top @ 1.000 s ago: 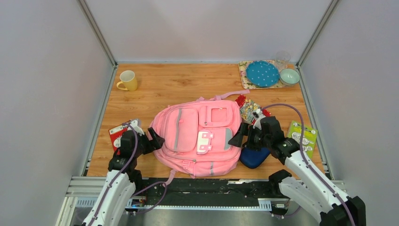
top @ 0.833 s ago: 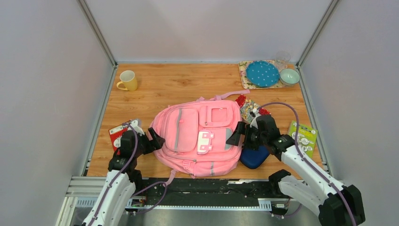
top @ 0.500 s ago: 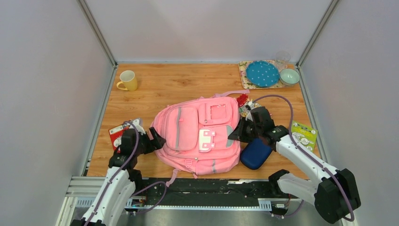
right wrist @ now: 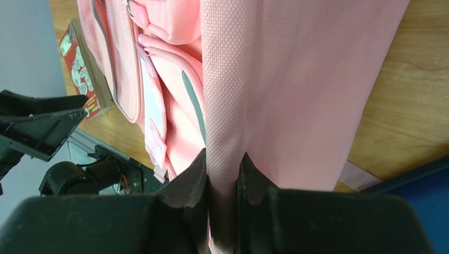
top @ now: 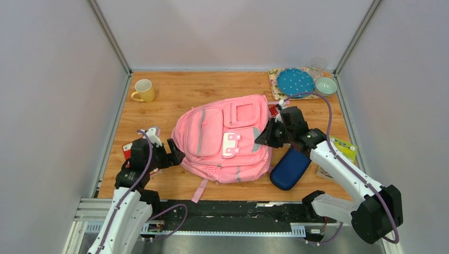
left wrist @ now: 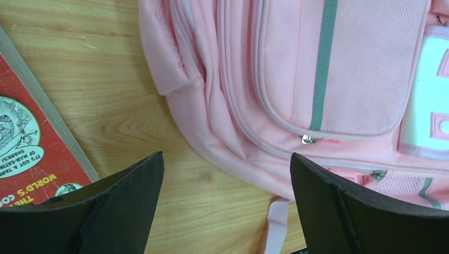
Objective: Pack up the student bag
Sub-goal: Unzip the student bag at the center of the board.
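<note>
The student bag (top: pixel 222 140), a large pink backpack with grey strips, lies front-up in the middle of the table, its right side raised. My right gripper (top: pixel 266 138) is shut on a fold of the bag's right edge. The right wrist view shows that pink woven fabric (right wrist: pixel 296 79) pinched between the two fingers of the gripper (right wrist: pixel 222 169). My left gripper (top: pixel 174 156) hovers open just off the bag's left side. In the left wrist view its gripper (left wrist: pixel 226 174) has bare wood between the fingers and the bag (left wrist: pixel 296 79) just ahead.
A navy pouch (top: pixel 289 168) lies right of the bag, a green packet (top: pixel 343 150) beyond it. A red book (top: pixel 127 153) (left wrist: pixel 32 159) sits under the left arm. A yellow mug (top: pixel 143 90) stands far left. A tray (top: pixel 275 79) holds a blue plate (top: pixel 295 82) and a bowl (top: pixel 325 85).
My right gripper has shut on the bag's right edge and drawn it up and toward the far side. The bag has shifted back and turned slightly. The left gripper stays open.
</note>
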`<state>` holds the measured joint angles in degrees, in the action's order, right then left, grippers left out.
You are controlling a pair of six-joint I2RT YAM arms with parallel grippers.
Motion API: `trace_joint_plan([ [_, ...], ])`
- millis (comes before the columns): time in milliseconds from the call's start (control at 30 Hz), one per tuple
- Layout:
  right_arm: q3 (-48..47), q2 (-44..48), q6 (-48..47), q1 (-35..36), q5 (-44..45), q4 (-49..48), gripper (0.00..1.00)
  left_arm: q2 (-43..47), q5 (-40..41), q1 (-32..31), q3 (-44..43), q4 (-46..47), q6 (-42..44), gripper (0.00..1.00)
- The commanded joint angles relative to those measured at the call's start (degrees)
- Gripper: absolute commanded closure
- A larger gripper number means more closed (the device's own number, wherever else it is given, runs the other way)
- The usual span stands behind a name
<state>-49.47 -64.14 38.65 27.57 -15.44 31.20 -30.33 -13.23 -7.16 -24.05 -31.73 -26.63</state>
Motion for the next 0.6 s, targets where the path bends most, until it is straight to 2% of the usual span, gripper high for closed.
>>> trace_joint_plan([
  [0,-3.35,0.94,0.72,-0.24,4.98,-2.29,1.00,2.64,0.32,-0.22,-0.38,-3.26,2.29,0.04],
  [100,-2.30,1.38,2.12,-0.33,6.74,-2.63,1.00,1.42,-2.67,-0.22,-2.39,-4.82,1.76,0.04],
  [367,-6.16,-0.72,3.28,-0.33,5.43,-2.28,1.00,0.62,-17.25,-0.40,-3.72,-6.42,1.06,0.04],
  [433,-6.77,-1.34,2.83,-0.33,4.11,-2.11,1.00,1.41,-21.11,-0.75,-2.23,-4.67,0.18,0.04],
  [567,-7.82,-2.13,0.38,-0.24,2.79,-1.06,1.00,3.43,-22.98,-1.63,1.29,1.57,-3.07,0.04],
])
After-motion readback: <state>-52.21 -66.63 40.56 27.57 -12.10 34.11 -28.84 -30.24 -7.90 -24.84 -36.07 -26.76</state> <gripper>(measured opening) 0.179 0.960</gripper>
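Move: The zipper pull on the student bag's near edge lies about 17 cm right of the open left hand, 14 cm back and some 8 cm below. The buckle is about 15 cm right and 10 cm back of that hand, the loose strap 9 cm right and 19 cm back, and the red book 17 cm left and 5 cm back. From the right hand, that pull is about 19 cm left and 19 cm back. The right hand keeps its pinch on the folded right side of the student bag, shifting only about a centimetre and turning slightly clockwise. Fingers wide open, the left hand draws back, then swings to its right as well, about 6 cm in all, towards the near-edge zipper pull; it rises a little at the end and turns roughly 15 degrees clockwise, its left side dipping. ##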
